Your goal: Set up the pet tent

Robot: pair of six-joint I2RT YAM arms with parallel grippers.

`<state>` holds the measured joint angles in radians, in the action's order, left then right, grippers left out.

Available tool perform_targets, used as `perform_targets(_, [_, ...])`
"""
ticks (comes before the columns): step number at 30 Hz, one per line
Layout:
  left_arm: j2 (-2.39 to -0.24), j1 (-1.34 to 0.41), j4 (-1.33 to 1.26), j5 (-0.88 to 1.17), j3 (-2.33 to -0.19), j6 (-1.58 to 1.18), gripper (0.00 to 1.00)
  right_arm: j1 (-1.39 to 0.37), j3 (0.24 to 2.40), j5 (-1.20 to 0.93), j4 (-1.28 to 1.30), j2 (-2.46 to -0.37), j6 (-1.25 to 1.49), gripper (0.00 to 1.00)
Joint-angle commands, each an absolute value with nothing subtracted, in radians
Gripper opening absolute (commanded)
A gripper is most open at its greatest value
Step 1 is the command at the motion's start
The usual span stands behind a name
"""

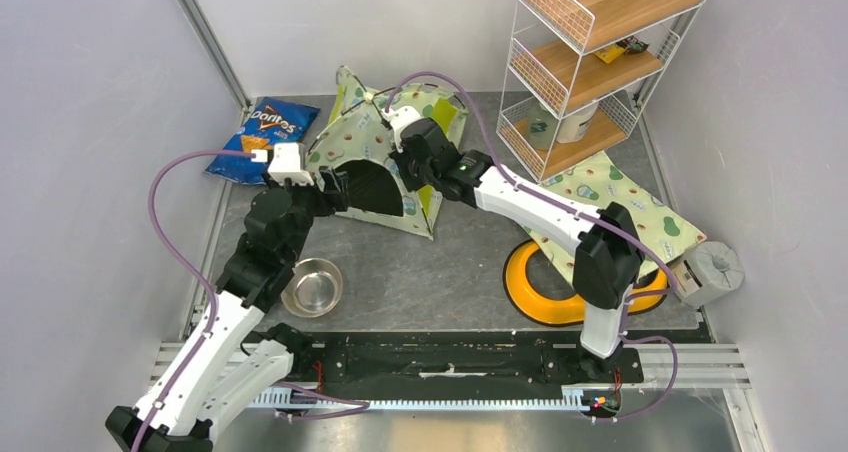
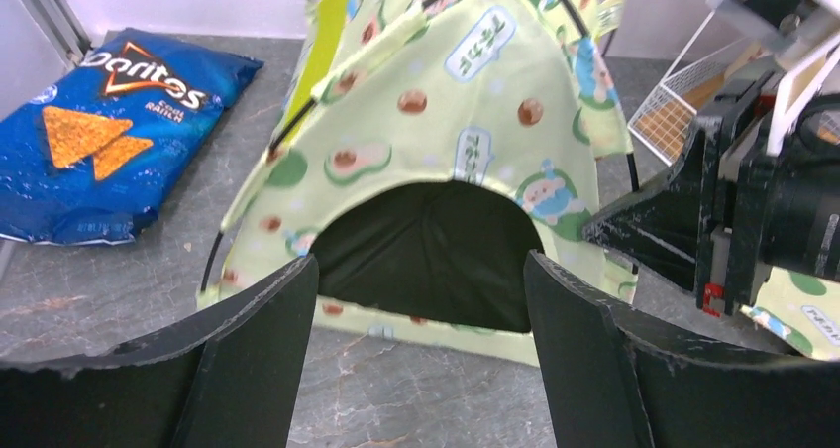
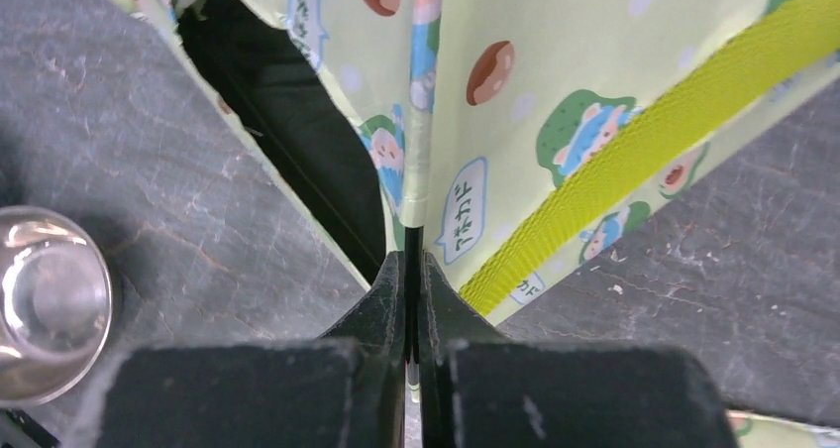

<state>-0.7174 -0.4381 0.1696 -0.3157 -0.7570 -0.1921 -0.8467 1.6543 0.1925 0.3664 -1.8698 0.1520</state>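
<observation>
The pet tent (image 1: 372,137) stands at the back middle of the table, pale green with an avocado print and a dark round doorway (image 2: 426,250) facing the arms. My left gripper (image 2: 421,289) is open just in front of the doorway, holding nothing and high over the grey tabletop. My right gripper (image 3: 413,260) is shut on a thin black pole (image 3: 413,238) where it comes out of the fabric seam at the tent's front right corner. In the top view that gripper (image 1: 412,177) sits against the tent's right side.
A blue Doritos bag (image 1: 263,137) lies left of the tent. A steel bowl (image 1: 312,287) sits by the left arm. At the right are a yellow ring dish (image 1: 545,287), a flat matching mat (image 1: 620,207), a grey roll (image 1: 712,270) and a wire shelf (image 1: 590,52).
</observation>
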Motion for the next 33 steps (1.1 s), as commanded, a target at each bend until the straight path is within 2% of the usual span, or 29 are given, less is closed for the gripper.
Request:
perform_targets(1, [-0.716, -0.436, 0.187, -0.337, -0.856, -0.15, 0.82, -0.828, 1.737, 0.132, 0.362, -1.773, -0.005, 0.0])
perform_targets(9, [-0.727, -0.436, 0.215, -0.261, -0.909, -0.122, 0.82, -0.67, 1.757, -0.189, 0.468, -1.768, -0.099, 0.0])
perform_targets(12, [-0.738, -0.437, 0.218, -0.229, -0.913, -0.131, 0.82, -0.642, 1.772, -0.233, 0.526, -1.787, -0.133, 0.0])
perform_targets(14, [-0.747, -0.436, 0.218, -0.21, -0.919, -0.136, 0.82, -0.633, 1.801, -0.235, 0.59, -1.803, -0.13, 0.33])
perform_targets(16, [-0.756, -0.436, 0.224, -0.193, -0.928, -0.137, 0.82, -0.633, 1.803, -0.183, 0.622, -1.784, -0.097, 0.59])
perform_targets(18, [-0.766, -0.437, 0.232, -0.183, -0.938, -0.137, 0.82, -0.634, 1.757, -0.115, 0.606, -1.726, -0.04, 0.74])
perform_targets(20, [-0.774, -0.436, 0.236, -0.166, -0.94, -0.134, 0.82, -0.632, 1.705, -0.042, 0.586, -1.652, 0.027, 0.84])
perform_targets(23, [-0.791, -0.436, 0.238, -0.14, -0.943, -0.135, 0.82, -0.632, 1.633, 0.101, 0.611, -1.557, 0.113, 0.88])
perform_targets(27, [-0.813, -0.436, 0.235, -0.144, -0.946, -0.141, 0.82, -0.63, 1.508, 0.338, 0.708, -1.462, 0.207, 0.88])
perform_targets(33, [-0.828, -0.436, 0.215, -0.146, -0.945, -0.135, 0.82, -0.63, 1.281, 0.483, 0.808, -1.402, 0.231, 0.88])
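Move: The right hand still pinches the tent's front-right pole; the spot to bring it to lies about 7 cm right, 3 cm ahead and 3 cm up. From that hand the tent peak is some 12 cm ahead, 7 cm left and 12 cm higher; the dark doorway is roughly 8 cm left, 3 cm ahead and 8 cm lower. From the left hand, the pinched pole is about 10 cm ahead, 15 cm right and 8 cm lower. Right hand draws the pinched pole some 7 cm right, releases, retreats farther right; left rises, then drifts right. ##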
